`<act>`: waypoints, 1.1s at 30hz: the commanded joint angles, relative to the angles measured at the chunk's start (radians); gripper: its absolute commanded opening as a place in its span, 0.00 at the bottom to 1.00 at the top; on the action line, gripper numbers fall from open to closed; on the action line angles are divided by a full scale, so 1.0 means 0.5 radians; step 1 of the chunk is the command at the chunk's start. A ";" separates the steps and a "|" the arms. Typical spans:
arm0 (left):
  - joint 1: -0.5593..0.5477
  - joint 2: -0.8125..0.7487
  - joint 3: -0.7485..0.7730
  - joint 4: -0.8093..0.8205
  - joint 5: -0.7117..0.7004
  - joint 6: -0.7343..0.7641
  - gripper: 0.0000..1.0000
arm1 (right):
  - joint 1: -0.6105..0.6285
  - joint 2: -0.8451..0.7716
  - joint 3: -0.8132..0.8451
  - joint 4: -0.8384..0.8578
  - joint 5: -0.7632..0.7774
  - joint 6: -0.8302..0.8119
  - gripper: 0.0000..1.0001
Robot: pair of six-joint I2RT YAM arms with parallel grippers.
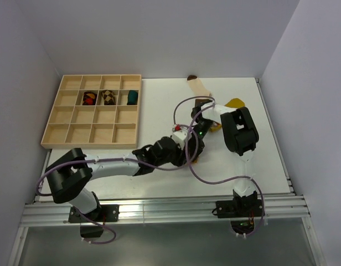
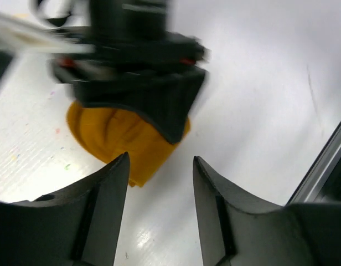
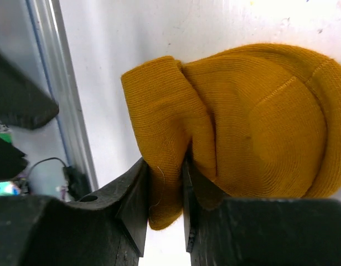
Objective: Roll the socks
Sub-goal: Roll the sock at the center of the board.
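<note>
A mustard-orange sock (image 3: 253, 116) lies bunched on the white table, and my right gripper (image 3: 166, 166) is shut on a fold at its edge. In the left wrist view the same sock (image 2: 118, 138) sits just beyond my left gripper (image 2: 159, 166), which is open with only bare table between its fingers. From above, both grippers meet at the table's middle, left (image 1: 184, 148) and right (image 1: 199, 136), hiding most of that sock. A bright yellow sock (image 1: 235, 103) lies behind the right arm. The cream sock (image 1: 199, 86) with a brown toe lies flat at the far edge.
A wooden compartment tray (image 1: 93, 133) stands at the far left. It holds a red-and-dark bundle (image 1: 89, 98), a brown-checkered bundle (image 1: 108, 97) and a teal bundle (image 1: 132, 97). A metal rail (image 1: 159, 208) runs along the near edge. Purple cables loop over both arms.
</note>
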 commanded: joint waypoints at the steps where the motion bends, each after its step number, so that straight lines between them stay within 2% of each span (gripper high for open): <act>1: -0.155 0.080 -0.005 0.114 -0.291 0.449 0.56 | 0.004 0.103 0.026 -0.051 0.136 0.019 0.32; 11: -0.192 0.323 0.081 0.255 -0.371 0.624 0.60 | 0.004 0.186 0.106 -0.152 0.145 0.022 0.32; 15: -0.137 0.326 0.087 0.274 -0.209 0.636 0.60 | -0.002 0.235 0.149 -0.222 0.154 0.001 0.32; 20: -0.017 0.338 0.117 0.194 0.174 0.590 0.59 | -0.005 0.259 0.183 -0.247 0.163 0.004 0.32; 29: 0.093 0.424 0.154 0.151 0.702 0.431 0.57 | -0.008 0.293 0.250 -0.290 0.139 0.034 0.33; 33: 0.115 0.476 0.148 0.145 0.712 0.385 0.55 | -0.011 0.299 0.269 -0.296 0.136 0.044 0.33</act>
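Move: The orange sock, folded into a short bundle, has its near fold still pinched in the right fingers; its middle is about 3 cm ahead of the right hand and 2 cm to its left. From the empty, open left hand that middle lies some 7 cm below, 2 cm ahead and 3 cm to the right. Also from the left hand, the striped sock is about 26 cm ahead and 5 cm right, the yellow sock roughly 20 cm ahead and 15 cm right. Onto the orange sock's pinched fold the left hand comes down about 6 cm, first backing off a little, then easing forward and back again and ending some 2 cm farther right. It turns clockwise roughly 15 degrees, its fingers staying open and ending astride the fold just beside the right fingertips. The right hand keeps its pinch, shifts barely a centimetre back and tilts its fingers about 10 degrees towards the base. ##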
